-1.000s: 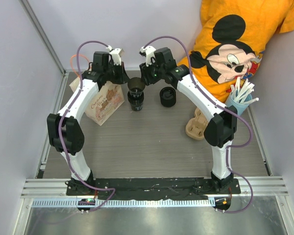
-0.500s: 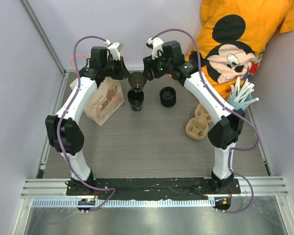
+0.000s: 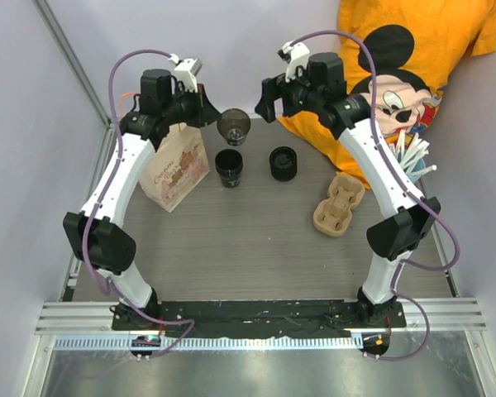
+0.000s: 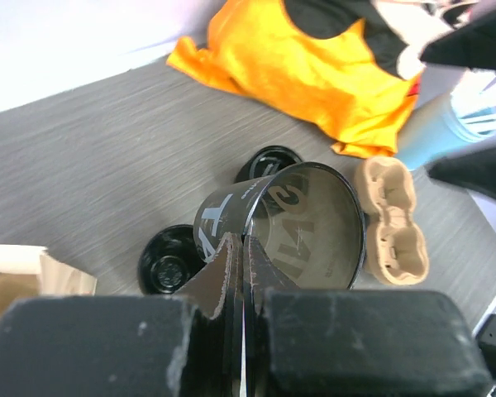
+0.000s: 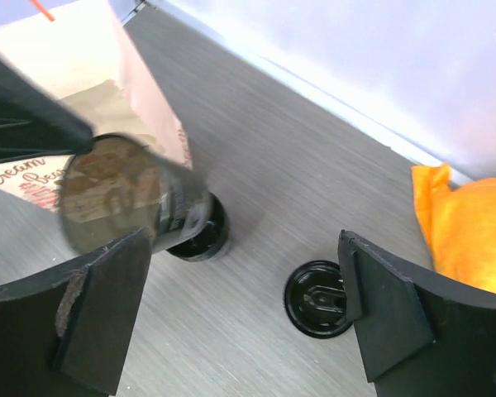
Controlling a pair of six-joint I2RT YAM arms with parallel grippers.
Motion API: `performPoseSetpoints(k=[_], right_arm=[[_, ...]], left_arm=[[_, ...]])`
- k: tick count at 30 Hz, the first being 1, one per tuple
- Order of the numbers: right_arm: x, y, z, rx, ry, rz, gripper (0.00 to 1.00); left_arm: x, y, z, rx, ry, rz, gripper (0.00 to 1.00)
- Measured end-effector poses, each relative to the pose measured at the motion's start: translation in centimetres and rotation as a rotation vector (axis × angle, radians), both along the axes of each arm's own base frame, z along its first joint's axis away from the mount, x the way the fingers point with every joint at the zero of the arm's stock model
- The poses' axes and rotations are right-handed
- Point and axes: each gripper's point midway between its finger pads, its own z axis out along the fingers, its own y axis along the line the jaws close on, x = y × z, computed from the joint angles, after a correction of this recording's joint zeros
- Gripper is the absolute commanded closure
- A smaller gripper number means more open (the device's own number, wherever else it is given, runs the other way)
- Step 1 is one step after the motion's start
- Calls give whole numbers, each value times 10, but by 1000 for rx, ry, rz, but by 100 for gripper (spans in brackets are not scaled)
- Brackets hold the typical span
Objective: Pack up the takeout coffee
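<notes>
The takeout coffee cup [image 3: 234, 126] is black with white lettering and a dull brownish inside. It hangs tilted above the table at the back. My left gripper [image 3: 211, 116] is shut on its rim, and the left wrist view shows the fingertips [image 4: 246, 248] pinched on the wall of the cup [image 4: 314, 223]. My right gripper [image 3: 266, 99] stands wide open just right of the cup, touching nothing. In the right wrist view the cup [image 5: 107, 190] is blurred past the left finger, and the gap of that gripper [image 5: 244, 256] is empty. An open black cup and a black round lid are on the table below.
A brown paper bag [image 3: 178, 165] stands open just left of the cup. A beige pulp carrier [image 3: 337, 203] lies to the right. A light blue cup of white straws [image 3: 409, 165] stands by the orange shirt [image 3: 397, 66] at the back right.
My right gripper opened, let go of the cup and drew back to the right. My left gripper has lifted the cup up and toward the back.
</notes>
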Motion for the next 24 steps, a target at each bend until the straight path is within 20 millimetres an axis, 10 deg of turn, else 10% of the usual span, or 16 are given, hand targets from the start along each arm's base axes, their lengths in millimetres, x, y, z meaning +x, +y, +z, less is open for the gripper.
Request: performPoseSetpoints(k=[15,24], right_arm=[[5,-82,-7,28,35,-138,1],[13,-99,-55,-43,108,-217,6]], left_arm=[[-102,-73,17,70,-55,-314,100],[-164,-81,-75,199,100,-460,100]])
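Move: The smoky cup already pinched in the left fingers is bound for the clear table, about 15 cm back, 12 cm right and 26 cm below that hand. The cup stack stands about 3 cm ahead of the left hand, 3 cm right and 20 cm below; the black lids are some 6 cm ahead, 20 cm right, 24 cm down. From the open right hand the lids lie roughly 2 cm ahead, 6 cm right and 28 cm below. The smoky cup, still pinched by its wall, is swept back about 16 cm and some 8 cm right by the left hand, away from the cup stack, rising slightly before sinking towards the clear table while the wrist turns about 25 degrees clockwise. The right hand stays open, swings right about 10 cm, then sinks about 5 cm towards the black lids, turning slightly clockwise. ##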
